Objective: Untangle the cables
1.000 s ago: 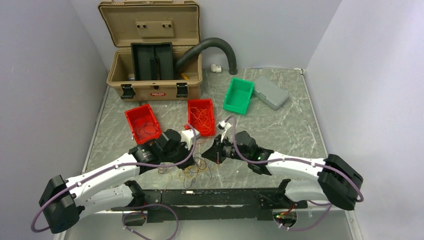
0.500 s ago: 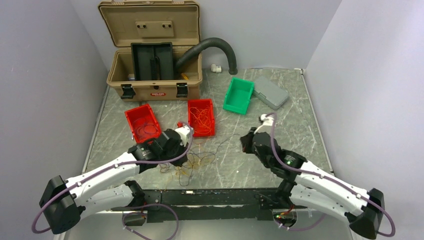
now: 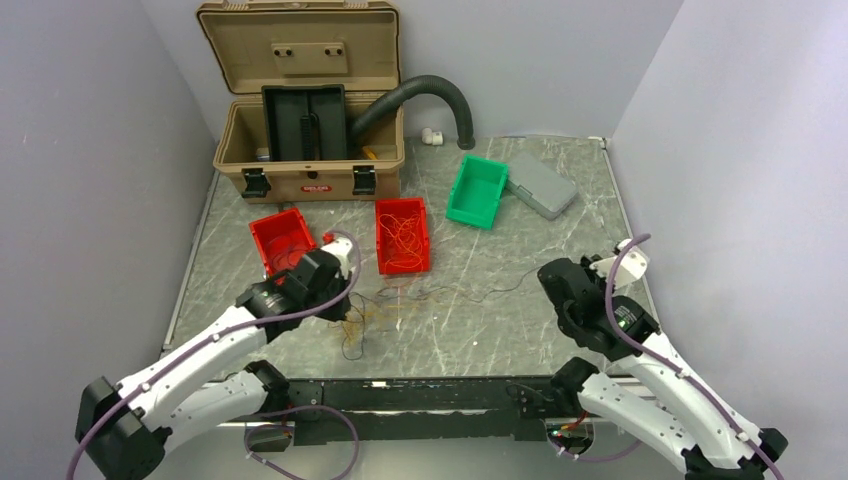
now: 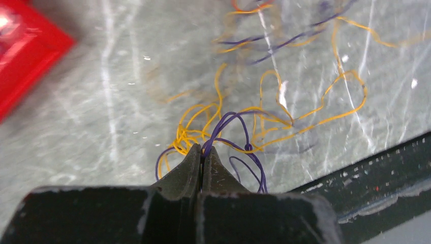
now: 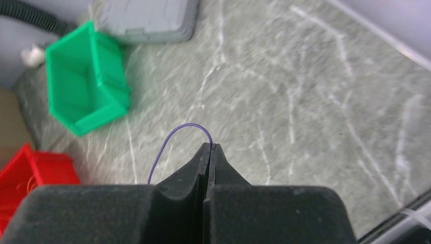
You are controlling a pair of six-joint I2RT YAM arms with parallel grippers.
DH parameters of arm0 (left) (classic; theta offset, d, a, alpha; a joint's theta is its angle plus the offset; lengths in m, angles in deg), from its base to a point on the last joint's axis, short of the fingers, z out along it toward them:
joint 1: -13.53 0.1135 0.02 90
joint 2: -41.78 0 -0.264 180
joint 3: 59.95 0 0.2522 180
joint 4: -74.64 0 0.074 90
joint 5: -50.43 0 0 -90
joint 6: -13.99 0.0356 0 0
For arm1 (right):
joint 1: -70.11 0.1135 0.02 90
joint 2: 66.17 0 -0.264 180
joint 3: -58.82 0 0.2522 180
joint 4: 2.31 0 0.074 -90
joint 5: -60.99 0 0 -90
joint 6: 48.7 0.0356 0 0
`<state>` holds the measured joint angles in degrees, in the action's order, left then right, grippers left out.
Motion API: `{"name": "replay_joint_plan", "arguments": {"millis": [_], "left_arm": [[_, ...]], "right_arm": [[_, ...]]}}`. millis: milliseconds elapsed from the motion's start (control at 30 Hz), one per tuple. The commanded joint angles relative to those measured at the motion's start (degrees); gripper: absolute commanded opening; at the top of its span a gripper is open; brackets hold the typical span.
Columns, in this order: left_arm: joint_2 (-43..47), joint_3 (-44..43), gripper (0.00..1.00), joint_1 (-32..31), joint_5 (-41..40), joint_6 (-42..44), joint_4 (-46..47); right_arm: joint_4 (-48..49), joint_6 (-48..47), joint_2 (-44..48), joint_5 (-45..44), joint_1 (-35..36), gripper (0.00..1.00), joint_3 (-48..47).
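Observation:
The cables [image 3: 372, 306] lie as a loose tangle of orange and dark purple strands on the marble table, just in front of the two red bins. My left gripper [image 3: 343, 298] is at the tangle's left edge. In the left wrist view it [image 4: 202, 150] is shut on a purple loop among the orange strands [image 4: 264, 109]. One thin purple wire [image 3: 480, 291] runs rightward from the tangle to my right gripper [image 3: 546, 272]. In the right wrist view that gripper [image 5: 211, 147] is shut on this wire [image 5: 175, 133], which arcs up out of its tips.
Two red bins [image 3: 283, 243] [image 3: 402, 235] hold more thin wires. A green bin [image 3: 478, 190] leans against a grey case [image 3: 541, 185] at the back right. An open tan toolbox [image 3: 305, 120] and a black ribbed hose [image 3: 420, 95] stand at the back. A black rail [image 3: 430, 395] runs along the near edge.
My right gripper has swung from beside the tangle far to the right, drawing a purple wire out across the table. My left gripper has shifted left, dragging the tangle slightly with it.

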<state>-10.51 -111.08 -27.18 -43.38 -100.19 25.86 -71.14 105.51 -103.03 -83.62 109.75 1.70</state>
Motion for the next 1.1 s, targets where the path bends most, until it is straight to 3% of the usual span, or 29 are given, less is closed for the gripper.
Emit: {"name": "replay_joint_plan", "arguments": {"millis": [0,167,233,300,333,533,567,667,700,867,1067], "left_arm": [[6.88,-5.87,0.0,4.0,-7.42,-0.8,-5.39],[11.2,-13.6,0.0,6.52,-18.98,-0.42,-13.15],[12.01,-15.89,0.0,6.78,-22.49,-0.13,-14.7],[12.76,-17.11,0.0,6.87,-23.2,1.1,-14.48],[12.97,-17.4,0.0,6.89,-23.05,1.53,-13.84],[13.71,-19.12,0.0,6.87,-22.52,3.59,-11.92],[14.14,-18.91,0.0,6.88,-20.02,5.42,-10.31],[15.81,-16.5,0.0,6.87,-7.57,9.05,-3.3],[16.28,-15.53,0.0,6.88,-3.32,9.37,-0.72],[15.01,-14.28,0.0,6.91,7.58,9.17,5.42],[11.53,-19.42,0.0,6.92,10.38,11.19,5.49]], "right_arm": [[-18.8,15.84,-2.46,-11.65,-0.7,0.0,-5.79],[-26.14,23.7,-5.57,-13.81,-1.01,0.0,-8.52],[-21.19,15.99,-5.29,-12.04,-0.96,0.0,-8.01],[-6.39,-2.89,-3.64,-6.55,-0.92,0.0,-5.66],[-1.71,-7.09,-2.66,-3.52,-0.96,0.0,-4.41],[4.87,-12.42,-0.7,0.85,-1.07,0.0,-1.13],[6.49,-15.01,-0.87,2.77,-0.98,0.02,-1.01],[13.0,-24.82,-0.89,12.05,-1.01,0.55,0.23],[15.69,-28.73,-0.1,17.46,-1.02,0.64,1.1],[29.79,-36.2,0.45,38.07,-0.98,0.65,6.69],[40.94,-37.39,-12.45,51.21,-0.21,0.67,8.4]]}}
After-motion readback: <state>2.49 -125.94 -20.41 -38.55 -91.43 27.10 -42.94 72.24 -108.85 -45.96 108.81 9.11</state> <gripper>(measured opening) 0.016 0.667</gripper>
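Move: The left hand pinches purple and yellow cables; the loose cable tangle on the table lies about 8 cm to its right, 3 cm ahead and 8 below. From the right hand, which grips the purple cable's end, the tangle is some 37 cm left, 3 ahead and 17 below. The middle red bin stands about 33 cm left and 18 ahead of the right hand, the green bin about 22 left and 29 ahead. Left hand lifts its pinched cables 17 cm; right pulls rightward, then opens, swinging 17 cm left towards the tangle. ##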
